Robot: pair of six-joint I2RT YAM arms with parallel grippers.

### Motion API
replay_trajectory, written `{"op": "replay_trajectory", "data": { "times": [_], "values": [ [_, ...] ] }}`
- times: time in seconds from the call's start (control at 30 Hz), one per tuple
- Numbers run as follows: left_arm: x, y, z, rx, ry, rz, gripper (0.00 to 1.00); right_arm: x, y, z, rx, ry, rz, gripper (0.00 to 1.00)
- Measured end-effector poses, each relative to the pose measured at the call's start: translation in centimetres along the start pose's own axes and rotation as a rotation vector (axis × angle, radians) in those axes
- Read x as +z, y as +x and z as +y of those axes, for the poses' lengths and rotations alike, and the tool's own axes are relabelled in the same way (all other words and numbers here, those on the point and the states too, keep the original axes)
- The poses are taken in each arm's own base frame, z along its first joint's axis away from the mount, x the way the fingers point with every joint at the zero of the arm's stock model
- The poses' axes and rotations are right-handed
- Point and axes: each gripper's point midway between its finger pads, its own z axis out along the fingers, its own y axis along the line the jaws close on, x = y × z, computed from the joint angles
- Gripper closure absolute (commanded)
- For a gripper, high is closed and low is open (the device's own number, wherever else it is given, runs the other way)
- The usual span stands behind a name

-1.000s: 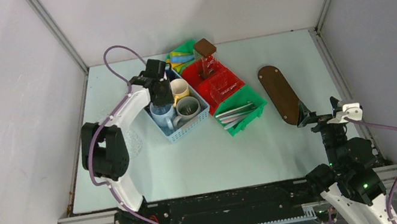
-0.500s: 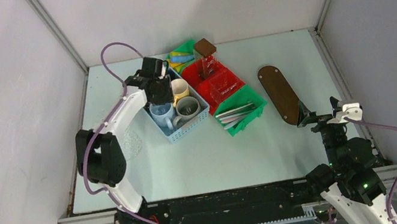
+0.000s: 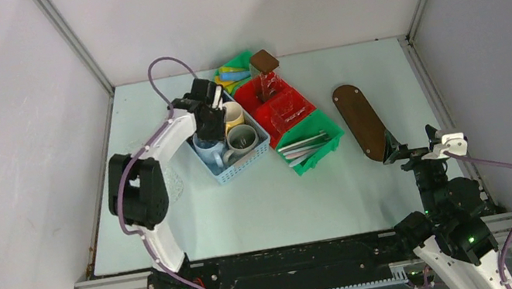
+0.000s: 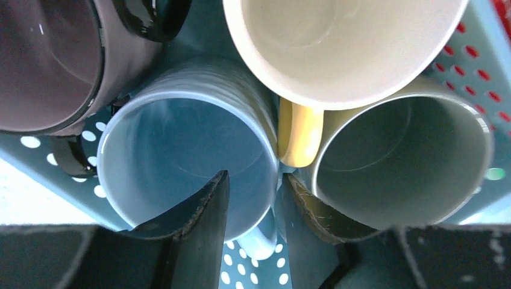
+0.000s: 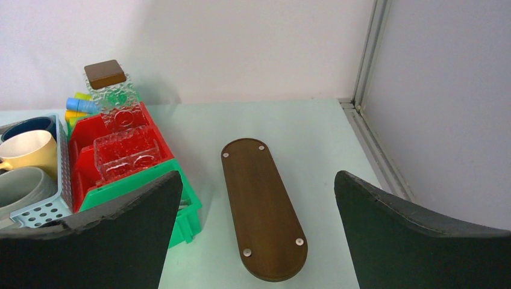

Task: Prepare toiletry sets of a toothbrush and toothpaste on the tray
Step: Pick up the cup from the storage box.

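Several mugs stand in a light blue perforated basket (image 3: 241, 166): a pale blue mug (image 4: 181, 138), a cream mug (image 4: 337, 42) with a yellow handle, a grey mug (image 4: 398, 156) and a dark mug (image 4: 42, 60). My left gripper (image 4: 256, 174) hangs over the basket (image 4: 476, 54), open. One finger is inside the pale blue mug (image 3: 208, 151) and the other outside its wall, beside the grey mug (image 3: 242, 139); neither presses the wall. The brown oval tray (image 3: 360, 121) lies bare. My right gripper (image 5: 258, 174) is wide open and empty just short of the tray (image 5: 262, 205).
A green bin (image 3: 316, 148) holds pale toothbrushes (image 3: 304, 144). Behind it a red bin (image 3: 281, 101) carries clear glass holders and a brown-lidded jar (image 3: 264, 60). Small yellow, blue and green tubes (image 3: 232, 75) lie at the back. Grey walls enclose the table.
The left arm's elbow swung out and back, and its gripper shifted slightly over the basket toward the pale blue mug. The right arm has stayed still.
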Motion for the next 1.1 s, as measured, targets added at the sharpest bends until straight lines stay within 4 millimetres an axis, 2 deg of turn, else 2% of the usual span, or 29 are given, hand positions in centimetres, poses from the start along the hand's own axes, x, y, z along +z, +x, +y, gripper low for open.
{"op": "replay_trajectory", "data": {
  "times": [0.2, 0.43, 0.57, 0.63, 0.8, 0.97, 1.1],
  "values": [
    [1.5, 1.3, 0.5, 0.093, -0.007, 0.068, 0.57, 0.0, 0.0, -0.1, 0.0, 0.005, 0.001, 0.0],
    [2.2, 1.0, 0.4, 0.184, 0.004, 0.092, 0.57, 0.0, 0.0, 0.0, 0.0, 0.003, 0.0, 0.0],
    [2.4, 1.3, 0.4, 0.2, 0.012, 0.107, 0.54, 0.0, 0.0, 0.0, 0.001, 0.001, 0.001, 0.0],
    [2.6, 1.4, 0.3, 0.201, 0.017, 0.112, 0.57, 0.0, 0.0, 0.1, 0.001, -0.002, 0.001, 0.0],
    [2.6, 1.5, 0.0, 0.198, 0.035, 0.115, 0.78, 0.0, 0.0, 0.2, -0.001, -0.007, 0.001, 0.0],
    [2.5, 1.6, -0.5, 0.207, 0.064, 0.116, 0.94, 0.0, 0.0, 0.3, -0.002, -0.013, 0.001, 0.0],
    [1.8, 1.2, -0.7, 0.216, 0.077, 0.101, 0.98, 0.0, 0.0, 0.3, -0.003, -0.016, 0.001, 0.0]
  ]
}}
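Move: The light-blue cup in the storage box has its middle about 3 cm left of the left hand, level with it fore and aft, and some 6 cm below; the cup's right-hand wall is almost under the fingertips. The grey mug sits about 7 cm to this hand's right, the cream mug 7 cm ahead and 4 cm right, the purple mug 7 cm ahead and 9 cm left. From the right hand, the light-blue cup is roughly 18 cm ahead, 52 cm left and 24 cm down. Straight down by about 3 cm goes the left hand, turning some 10 degrees clockwise as it sinks, so that one finger enters the light-blue cup and the other slips outside its right-hand wall, beside the grey mug. Once down, the half-open fingers close and pinch that wall at the rim; the hand then starts up by roughly 1 cm. ##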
